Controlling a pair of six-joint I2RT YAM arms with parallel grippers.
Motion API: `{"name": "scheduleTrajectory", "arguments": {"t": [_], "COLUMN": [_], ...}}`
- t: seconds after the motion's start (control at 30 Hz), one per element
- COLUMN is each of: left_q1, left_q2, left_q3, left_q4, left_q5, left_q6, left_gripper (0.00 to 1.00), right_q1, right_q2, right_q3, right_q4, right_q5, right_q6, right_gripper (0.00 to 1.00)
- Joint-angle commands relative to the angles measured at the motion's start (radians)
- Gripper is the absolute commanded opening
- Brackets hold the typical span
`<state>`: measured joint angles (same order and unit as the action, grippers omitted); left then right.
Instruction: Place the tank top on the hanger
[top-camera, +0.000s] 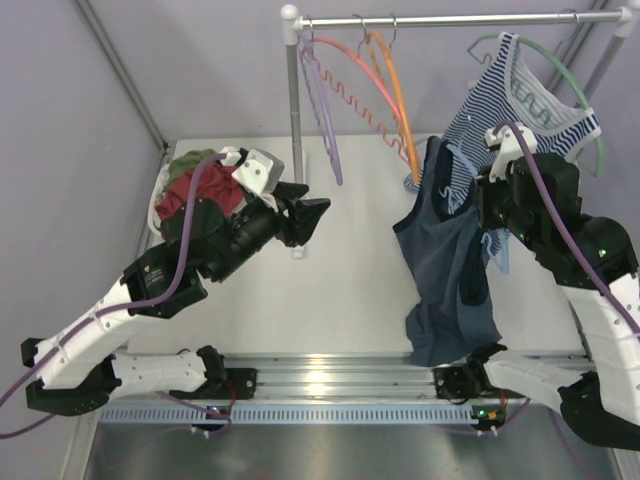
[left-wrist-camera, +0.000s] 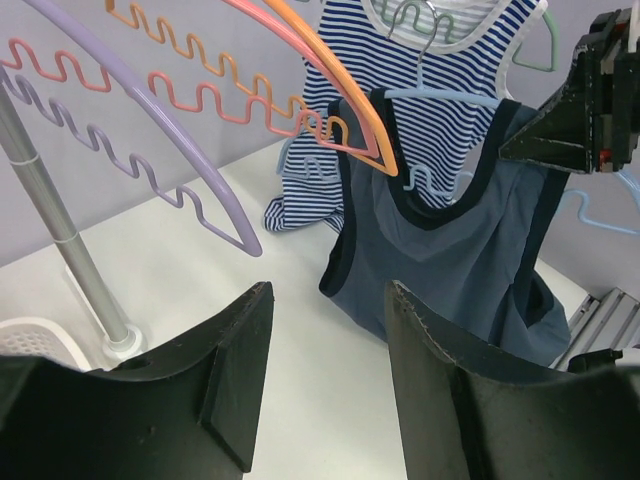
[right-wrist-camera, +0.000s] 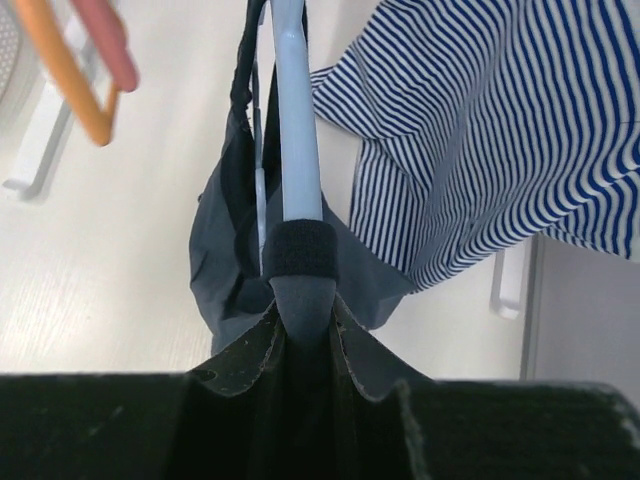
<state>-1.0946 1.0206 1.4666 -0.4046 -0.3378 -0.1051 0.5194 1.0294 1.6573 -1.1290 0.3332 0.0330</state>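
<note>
The dark navy tank top (top-camera: 445, 270) hangs off the table at the right, draped over the light-blue hanger (right-wrist-camera: 295, 120). My right gripper (right-wrist-camera: 305, 305) is shut on one end of that hanger, just below a black band wrapped round it. In the left wrist view the tank top (left-wrist-camera: 450, 260) hangs with the hanger's bar (left-wrist-camera: 450, 96) crossing above its neckline, and the right gripper (left-wrist-camera: 590, 100) is at the far right. My left gripper (top-camera: 318, 215) is open and empty, held above the table left of the garment; its fingertips (left-wrist-camera: 410, 300) point toward the top without touching it.
A clothes rail (top-camera: 450, 20) on a pole (top-camera: 294, 130) carries purple (top-camera: 322, 110), pink and orange hangers (top-camera: 395, 90). A striped tank top (top-camera: 520, 100) hangs on a green hanger behind my right arm. A white basket (top-camera: 160, 190) at the left holds red and green garments.
</note>
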Motion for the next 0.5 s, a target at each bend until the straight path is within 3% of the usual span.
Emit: {"name": "scheduleTrajectory", "arguments": {"t": [0.0,0.47], "left_q1": [0.001,-0.001], "left_q2": [-0.01,-0.004], "left_q3": [-0.006,-0.012], "left_q4": [0.041,0.03], "left_q5": [-0.009,0.034], "left_q6": [0.002,-0.008], "left_gripper": [0.54,0.54], "right_q1": [-0.094,-0.318], "right_q2": [0.004,0.23], "right_q3": [0.077,0.487], "right_q4": [0.143,0.149], "right_q5": [-0.051,-0.186], "right_q6": [-0.059,-0.067], "right_gripper": [0.0,0.0]}}
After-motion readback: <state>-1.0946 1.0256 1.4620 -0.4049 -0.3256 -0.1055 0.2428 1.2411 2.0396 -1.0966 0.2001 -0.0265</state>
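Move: With my right fingers I hold the blue hanger by its shoulder, with the dark tank top on it. The free stretch of rail it is going to is some 22 cm ahead, 20 cm above and about 2 cm to the left. The orange hanger is about 18 cm ahead, 17 cm left and 10 cm up; the striped top about 14 cm ahead and 5 cm right, roughly level. From my left hand, that stretch is some 26 cm ahead, 26 cm right and 11 cm up. I lift the hanger and tank top about 9 cm with my right hand while reaching some 5 cm forward and a little less to the right, towards the rail between the orange hanger and the striped top. I start outward and to the right, then mostly climb, tipping the fingers up about 10 degrees with a slight clockwise turn and keeping my grip. ##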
